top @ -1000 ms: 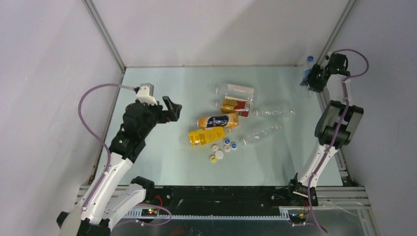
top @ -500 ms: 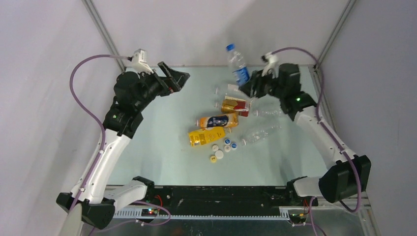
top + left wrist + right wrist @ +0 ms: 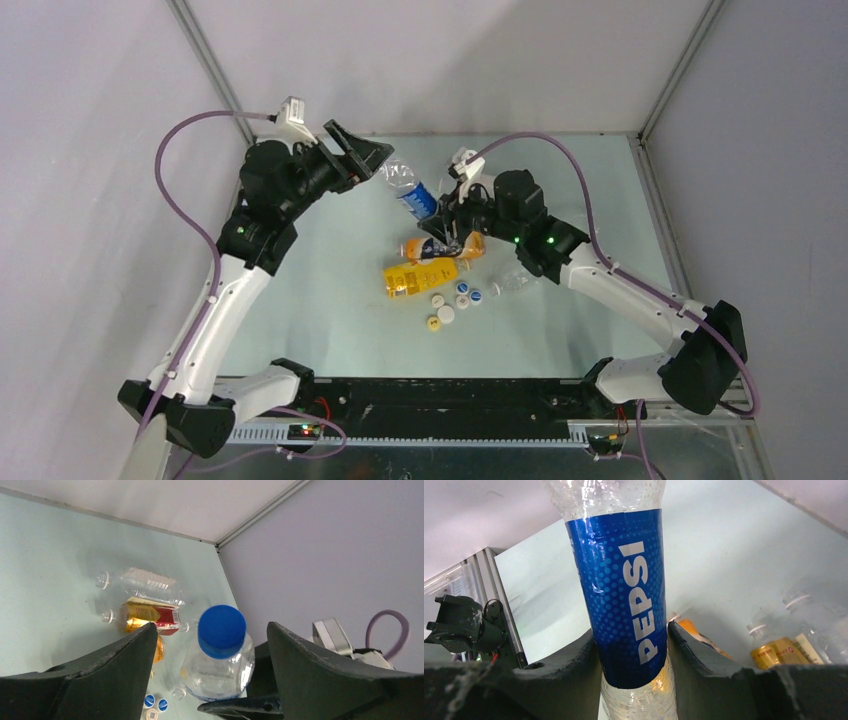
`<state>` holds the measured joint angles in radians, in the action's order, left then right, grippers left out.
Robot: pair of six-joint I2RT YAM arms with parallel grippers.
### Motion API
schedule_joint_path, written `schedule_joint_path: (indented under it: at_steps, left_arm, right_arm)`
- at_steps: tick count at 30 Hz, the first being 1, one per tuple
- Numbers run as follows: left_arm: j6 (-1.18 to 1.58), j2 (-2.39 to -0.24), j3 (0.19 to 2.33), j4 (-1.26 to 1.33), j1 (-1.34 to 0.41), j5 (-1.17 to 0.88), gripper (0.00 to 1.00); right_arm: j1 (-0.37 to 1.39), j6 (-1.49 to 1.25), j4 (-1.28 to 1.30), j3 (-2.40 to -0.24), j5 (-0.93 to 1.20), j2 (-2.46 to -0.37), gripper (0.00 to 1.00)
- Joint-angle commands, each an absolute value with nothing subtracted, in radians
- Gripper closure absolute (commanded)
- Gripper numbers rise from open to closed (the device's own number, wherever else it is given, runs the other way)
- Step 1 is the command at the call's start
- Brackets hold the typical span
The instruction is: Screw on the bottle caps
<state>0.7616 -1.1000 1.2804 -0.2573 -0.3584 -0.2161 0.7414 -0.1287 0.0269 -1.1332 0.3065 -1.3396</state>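
Note:
My right gripper (image 3: 440,212) (image 3: 631,645) is shut on a clear bottle with a blue label (image 3: 413,194) (image 3: 629,595) and holds it tilted above the table's middle. The bottle's blue cap (image 3: 221,630) sits on its neck between the fingers of my left gripper (image 3: 372,160) (image 3: 209,632). That gripper is open, and its jaws stand apart from the cap on both sides. Several loose caps (image 3: 455,302) in blue, white and yellow lie on the table.
An orange-yellow bottle (image 3: 420,278), an orange bottle with a dark-blue label (image 3: 442,246) and a clear bottle (image 3: 528,272) lie below my right gripper. A gold-and-red labelled bottle (image 3: 150,616) and another clear bottle (image 3: 142,580) lie behind them. Walls close the back and sides.
My right gripper has carried the blue-label bottle from the back right corner to the middle. My left gripper has risen and swung back, and now stands around the cap.

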Motion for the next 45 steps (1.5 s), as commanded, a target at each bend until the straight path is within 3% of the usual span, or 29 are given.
schedule_joint_path:
  at_steps: [1, 5, 7, 9, 11, 13, 16, 18, 21, 26, 29, 45]
  left_arm:
    - [0.792, -1.088, 1.279, -0.258, -0.366, -0.155, 0.16]
    - [0.797, -1.089, 1.272, -0.232, -0.37, -0.16, 0.37]
    - [0.795, -1.099, 1.277, -0.232, -0.375, -0.175, 0.56]
    - [0.791, -1.102, 1.277, -0.234, -0.381, -0.179, 0.91]
    - [0.763, -1.096, 1.277, -0.247, -0.382, -0.148, 0.99]
    - [0.691, -1.081, 1.288, -0.276, -0.382, -0.081, 1.0]
    - [0.512, -1.064, 1.317, -0.309, -0.381, 0.098, 1.0]
    - [0.408, -1.055, 1.319, -0.288, -0.381, 0.186, 1.0]
    - [0.261, -1.048, 1.276, -0.211, -0.378, 0.293, 1.0]
    - [0.157, -1.078, 1.185, -0.022, -0.333, 0.346, 1.0]
    - [0.104, -1.12, 1.14, 0.062, -0.303, 0.385, 1.0]
    - [0.104, -1.35, 0.978, 0.301, -0.156, 0.416, 1.0]
  right_arm:
    - [0.783, -0.069, -0.081, -1.135, 0.237, -1.34, 0.58]
    - [0.799, -0.047, -0.079, -1.133, 0.22, -1.352, 0.58]
    - [0.801, -0.041, -0.076, -1.132, 0.205, -1.361, 0.56]
    - [0.802, -0.037, -0.078, -1.133, 0.205, -1.371, 0.52]
    - [0.797, -0.041, -0.071, -1.133, 0.215, -1.369, 0.45]
    - [0.782, -0.061, -0.05, -1.132, 0.226, -1.356, 0.38]
    - [0.722, -0.101, 0.031, -1.133, 0.248, -1.334, 0.04]
    - [0.673, -0.122, 0.1, -1.132, 0.292, -1.288, 0.01]
    - [0.592, -0.148, 0.19, -1.132, 0.29, -1.221, 0.01]
    - [0.465, -0.239, 0.339, -1.079, 0.088, -1.045, 0.01]
    - [0.363, -0.21, 0.36, -1.033, 0.153, -0.946, 0.01]
    - [0.294, -0.014, 0.298, -0.812, -0.096, -0.587, 0.01]
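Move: The left hand's parted fingers straddle the blue cap of the Pepsi bottle, which lies about 1 cm ahead and 1 cm to the right, level. The right hand grips the bottle's other end: the cap is roughly 12 cm to its left, 12 cm above and 3 cm ahead. On the table some 25 cm below the right hand, the orange bottle lies about 20 cm straight ahead, the gold bottle 30 cm ahead and 10 cm right. The left hand stays nearly in place and shuts its fingers on the blue cap, and the right, after easing about 1.5 cm left towards it, opens, lets go of the bottle and draws off some 27 cm to the right, turning clockwise. The left then carries the bottle about 17 cm left, 12 cm forward and 13 cm down, away from the lying bottles, rolling its left side up and swinging counter-clockwise. ##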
